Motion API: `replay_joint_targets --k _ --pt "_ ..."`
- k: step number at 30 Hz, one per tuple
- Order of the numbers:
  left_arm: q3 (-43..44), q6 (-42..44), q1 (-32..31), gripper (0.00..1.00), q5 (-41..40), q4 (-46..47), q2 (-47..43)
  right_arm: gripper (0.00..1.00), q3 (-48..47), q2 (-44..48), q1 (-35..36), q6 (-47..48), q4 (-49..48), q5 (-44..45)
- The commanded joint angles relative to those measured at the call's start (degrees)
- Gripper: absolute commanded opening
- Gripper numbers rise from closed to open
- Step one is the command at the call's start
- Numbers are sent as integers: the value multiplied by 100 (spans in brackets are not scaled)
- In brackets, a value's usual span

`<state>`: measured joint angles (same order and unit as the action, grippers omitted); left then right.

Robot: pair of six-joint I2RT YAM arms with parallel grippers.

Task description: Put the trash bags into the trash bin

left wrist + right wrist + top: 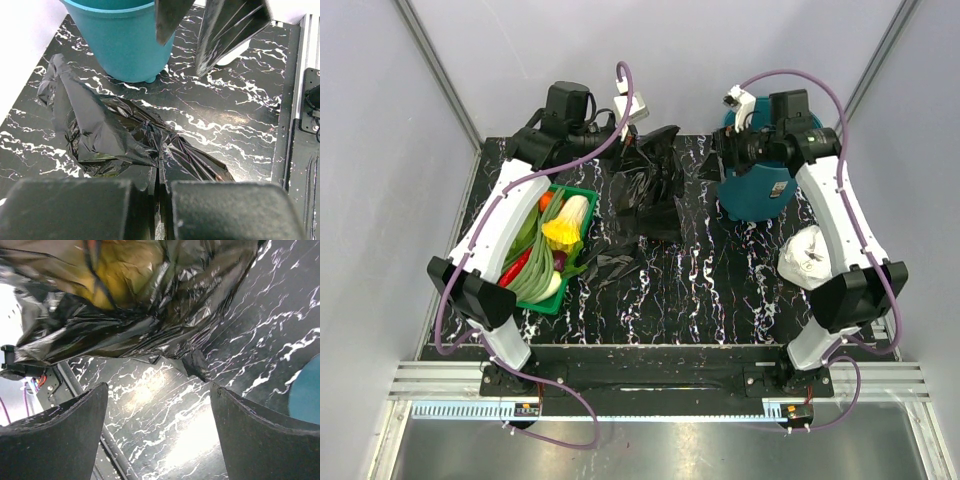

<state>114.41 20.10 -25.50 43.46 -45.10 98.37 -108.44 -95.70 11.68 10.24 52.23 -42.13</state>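
A large black trash bag drapes over the back middle of the table. My left gripper is shut on its film, and the left wrist view shows the plastic pinched between the closed jaws. A smaller black crinkled bag lies beside the vegetable tray. The teal trash bin stands upright at the back right. My right gripper hovers just left of the bin, open and holding nothing. The bag hangs beyond its fingertips, and the bin's edge shows at the right.
A green tray of vegetables sits at the left under the left arm. A white crumpled lump lies by the right arm. The right gripper's fingers show in front of the bin in the left wrist view.
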Motion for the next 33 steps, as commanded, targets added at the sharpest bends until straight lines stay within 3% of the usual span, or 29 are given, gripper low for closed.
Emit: replay_joint_targets --k 1,19,23,27,33 --pt "143 11 27 0 390 230 -221 87 525 -185 36 -794 -1046 -357" --pt "-323 249 18 0 716 177 -644 87 166 -1399 238 -1534 -1645 -639" --pt "-305 258 18 0 716 177 -617 81 218 -1460 422 -1490 -1637 -665" --pt "-305 284 18 0 699 177 -617 61 148 -1600 528 -1472 -1645 -831" --pt "-437 337 18 0 445 230 -670 7 -273 -1706 519 -1368 -1453 -789"
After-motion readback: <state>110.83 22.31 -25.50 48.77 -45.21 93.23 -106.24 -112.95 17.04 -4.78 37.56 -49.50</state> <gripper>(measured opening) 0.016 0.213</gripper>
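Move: The left hand already holds the black trash bag by its rim. The bag's free right rim, open towards the wide-open right hand, lies about 8 cm left of that hand, 4 cm ahead and 10 cm below; from the left hand it is some 9 cm right, 1 cm ahead and 8 cm below. The trash bin stands roughly 14 cm right of the right hand, 8 cm ahead and 13 cm below. A flat black bag lies some 22 cm left of it, 9 cm back and 22 cm below. The right hand drops about 10 cm with its open fingers tipping down some 15 degrees, reaching forward as it sinks, then swings some 5 cm left to the bag's free rim and closes on it, pinching the thin plastic. Meanwhile the left hand, keeping its pinch on the other part of the rim, draws back about 3 cm and lifts slightly, then holds still for the grasp. ##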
